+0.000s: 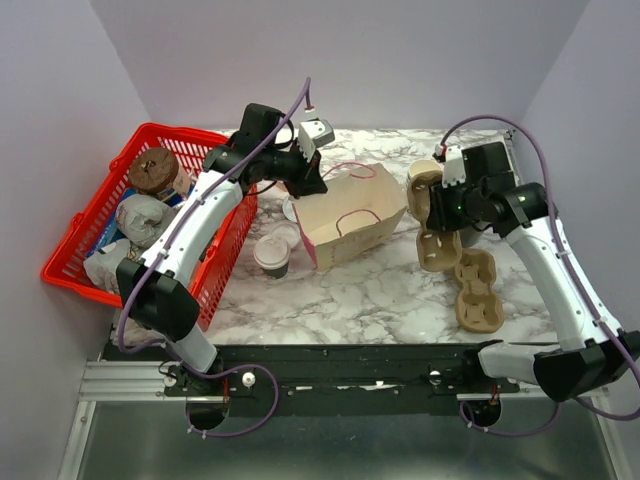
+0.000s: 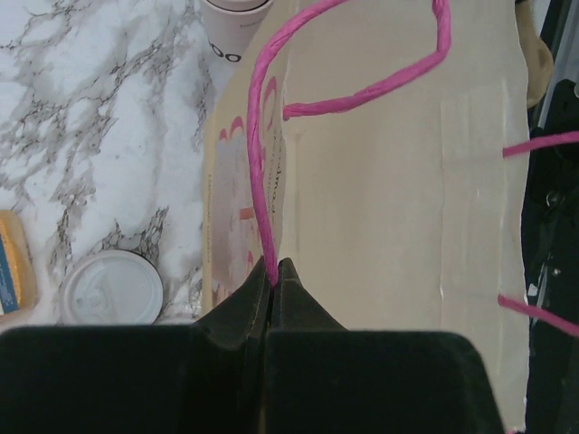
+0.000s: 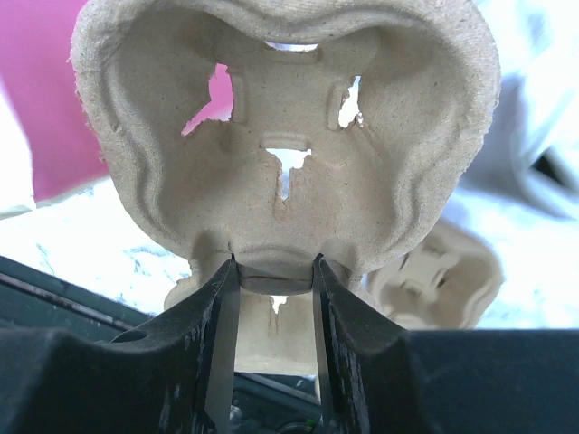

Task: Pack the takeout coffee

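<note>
The takeout coffee point(image 1: 271, 255) point(image 2: 237, 14), a small cream cup with a dark brown lower band, stands on the marble by the near left corner of the brown paper bag point(image 1: 345, 222) point(image 2: 398, 208). The bag lies tilted, and my left gripper point(image 1: 308, 185) point(image 2: 274, 267) is shut on its pink handle point(image 2: 262, 145). A loose white lid point(image 1: 289, 210) point(image 2: 110, 287) lies left of the bag. My right gripper point(image 1: 440, 205) point(image 3: 274, 271) is shut on the narrow middle of a pulp cup carrier point(image 1: 425, 195) point(image 3: 285, 136), held up just right of the bag.
A red basket point(image 1: 75, 245) with wrapped food and a brown-topped cup sits at the far left. One more pulp carrier lies on the marble at the right, below my right gripper. Walls close in on three sides.
</note>
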Motion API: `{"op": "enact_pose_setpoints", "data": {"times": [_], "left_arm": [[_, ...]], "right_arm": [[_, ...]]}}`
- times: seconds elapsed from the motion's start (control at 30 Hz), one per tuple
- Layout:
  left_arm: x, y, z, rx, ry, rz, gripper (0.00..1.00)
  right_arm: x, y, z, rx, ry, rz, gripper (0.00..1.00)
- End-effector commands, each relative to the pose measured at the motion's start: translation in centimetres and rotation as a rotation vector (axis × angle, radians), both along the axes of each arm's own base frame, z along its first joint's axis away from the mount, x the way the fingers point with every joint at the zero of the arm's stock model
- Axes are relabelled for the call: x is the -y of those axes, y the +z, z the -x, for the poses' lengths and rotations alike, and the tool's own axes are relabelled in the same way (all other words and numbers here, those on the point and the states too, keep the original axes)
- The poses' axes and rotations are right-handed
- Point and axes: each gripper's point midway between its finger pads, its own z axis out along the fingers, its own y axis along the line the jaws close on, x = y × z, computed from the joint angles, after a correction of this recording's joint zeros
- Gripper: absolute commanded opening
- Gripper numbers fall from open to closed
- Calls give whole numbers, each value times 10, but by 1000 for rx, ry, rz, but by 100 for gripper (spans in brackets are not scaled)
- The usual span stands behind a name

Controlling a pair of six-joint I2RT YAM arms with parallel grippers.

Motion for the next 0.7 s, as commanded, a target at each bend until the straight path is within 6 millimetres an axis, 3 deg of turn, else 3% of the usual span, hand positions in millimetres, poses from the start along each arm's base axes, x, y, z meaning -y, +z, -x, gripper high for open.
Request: {"op": "enact_pose_setpoints", "data": {"times": [0.0,0.07,0.13,0.23,0.33,0.4,0.5,0.6,0.67], "left_arm": [[-1,8,-6,91,-40,-44,0],[3,16,-8,124,-56,-58,0],[11,10,-9,119,-82,-82,0],[19,14,-14,144,-89,-106,0],[24,18,-18,160,-95,-113,0],[27,18,-17,159,-105,-116,0],[31,16,-14,144,-115,-112,0],[35,13,-10,117,-132,-99,0],[36,14,-5,105,-147,-91,0]], "right_arm": [[-8,44,-14,166,101,-7,1],[-11,74,-28,282,129,-12,1],[-19,101,-38,372,170,-31,1],[-35,151,-43,533,268,-86,1],[-64,199,-26,693,483,-177,1],[-83,221,-2,778,659,-234,0],[-97,237,24,864,839,-276,0],[-107,234,42,922,990,-272,1],[-114,220,47,963,1087,-227,0]]}}
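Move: The takeout bag's mouth lies about 17 cm to the left of the right hand, roughly level with it in height and in reach; the right hand already holds a cup carrier by its waist. Around that hand, the cup stack is 11 cm ahead and the straw holder 10 cm right and 4 ahead, both some 15 cm lower. From the left hand, pinching the far handle, the mouth lies 7 cm right, 4 back and 5 below; the lidded coffee cup is 11 left, 9 back. The cup carrier, still pinched in the right hand, is swept up some 22 cm, well above the bag mouth's level, then also about 9 cm left, its slight forward drift turning back at mid-climb; the wrist swings some 45 degrees counter-clockwise while the fingertips tip up. The left hand keeps its pinch on the handle and draws it about 3 cm right and a little forward. ##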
